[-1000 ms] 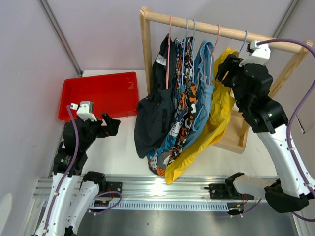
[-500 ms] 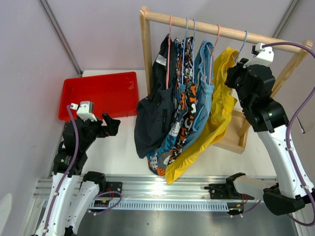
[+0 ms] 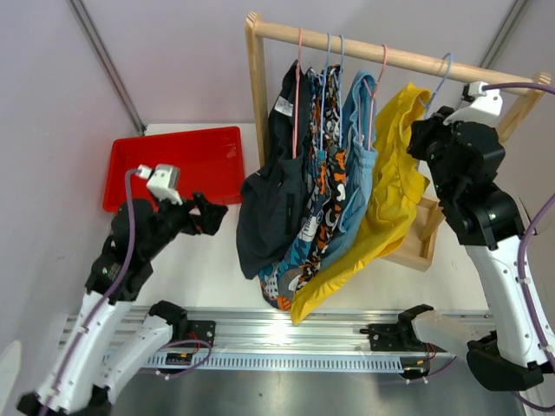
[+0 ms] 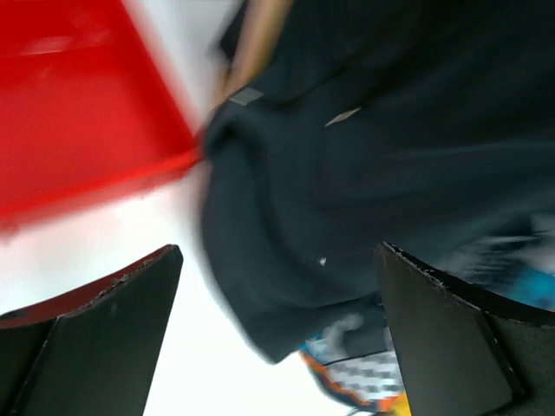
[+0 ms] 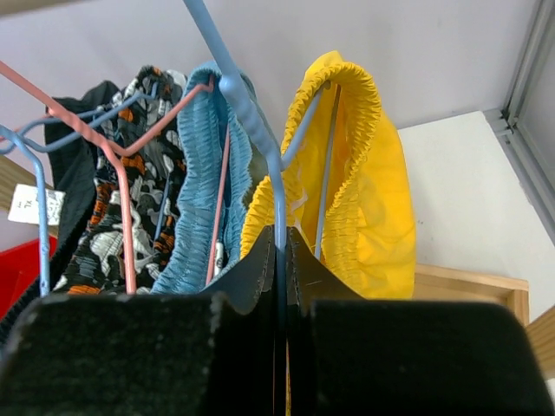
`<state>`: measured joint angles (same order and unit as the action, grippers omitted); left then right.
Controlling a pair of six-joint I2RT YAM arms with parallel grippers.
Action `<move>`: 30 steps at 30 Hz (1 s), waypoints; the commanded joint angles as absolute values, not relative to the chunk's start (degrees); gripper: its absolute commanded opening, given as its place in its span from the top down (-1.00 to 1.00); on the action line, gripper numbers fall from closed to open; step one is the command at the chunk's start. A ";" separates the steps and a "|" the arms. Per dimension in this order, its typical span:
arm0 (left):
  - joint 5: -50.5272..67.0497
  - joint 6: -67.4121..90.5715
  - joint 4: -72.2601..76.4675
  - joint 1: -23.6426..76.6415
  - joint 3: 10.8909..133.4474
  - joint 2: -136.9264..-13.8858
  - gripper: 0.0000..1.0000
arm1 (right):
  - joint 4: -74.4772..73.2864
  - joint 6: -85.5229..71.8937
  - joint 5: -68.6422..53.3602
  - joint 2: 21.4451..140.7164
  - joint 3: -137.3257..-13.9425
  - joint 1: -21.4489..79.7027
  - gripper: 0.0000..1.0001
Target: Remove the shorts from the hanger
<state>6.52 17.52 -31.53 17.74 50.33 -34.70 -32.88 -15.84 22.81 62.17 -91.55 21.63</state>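
Five shorts hang on wire hangers from a wooden rail [image 3: 373,54]: black shorts [image 3: 273,208], two patterned shorts [image 3: 321,173], blue shorts [image 3: 357,165] and yellow shorts [image 3: 390,191]. My right gripper [image 3: 427,130] is shut on the neck of the blue hanger [image 5: 251,121] that carries the yellow shorts [image 5: 360,199]; its jaws [image 5: 279,238] pinch the wire just below the hook. The hook [image 3: 442,71] sits at the rail. My left gripper [image 3: 212,215] is open, pointing at the black shorts [image 4: 347,173] and a little short of them, with nothing between its fingers [image 4: 277,329].
A red tray [image 3: 173,165] lies at the back left, behind the left arm. The rack's wooden post [image 3: 257,95] and base [image 3: 416,244] stand around the hanging clothes. A pink hanger [image 5: 113,165] holds the blue shorts [image 5: 199,173] next to the gripped wire.
My right gripper has shut on the blue hanger and shifted right, dragging hook and yellow shorts along the rail. My left arm has swung right toward the black shorts.
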 commanded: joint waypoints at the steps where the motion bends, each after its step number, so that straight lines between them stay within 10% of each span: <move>1: 0.81 17.23 -27.77 32.18 63.24 -41.03 -0.98 | -28.56 -15.56 27.06 57.49 -95.97 21.80 1.00; 6: -22.29 10.38 -28.57 63.47 82.49 -58.04 -0.99 | -29.87 -15.65 33.73 55.81 -96.15 23.20 1.00; 12: -26.18 8.09 -26.64 78.63 97.28 -74.51 -0.98 | -40.84 -11.96 44.62 58.79 -102.48 28.46 1.00; 30: -23.46 8.79 -22.67 86.84 114.78 -98.52 -0.99 | -38.15 -10.46 41.32 58.18 -91.93 27.34 1.00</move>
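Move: The yellow shorts hang with their middle about 38 cm to my left hand's right, 8 cm ahead and close to its height. The dark shorts are about 14 cm right and 10 ahead of that hand, the patterned pair 23 right and 10 ahead, the light-blue pair 32 right and 13 ahead. My right hand already pinches the blue hanger; the yellow shorts' middle is some 20 cm below it, 2 ahead and 1 left, the rail 7 cm ahead and 10 above. I swing my open left hand some 39 cm to the right, across the near side of the hanging shorts towards the yellow pair, climbing steeply, dipping a little and drawing back as it goes, and turn it about 40 degrees clockwise. My right hand keeps its pinch on the blue hanger, pulling it back, right and up about 5 cm, then sinking and easing slightly forward while turning slightly clockwise. ##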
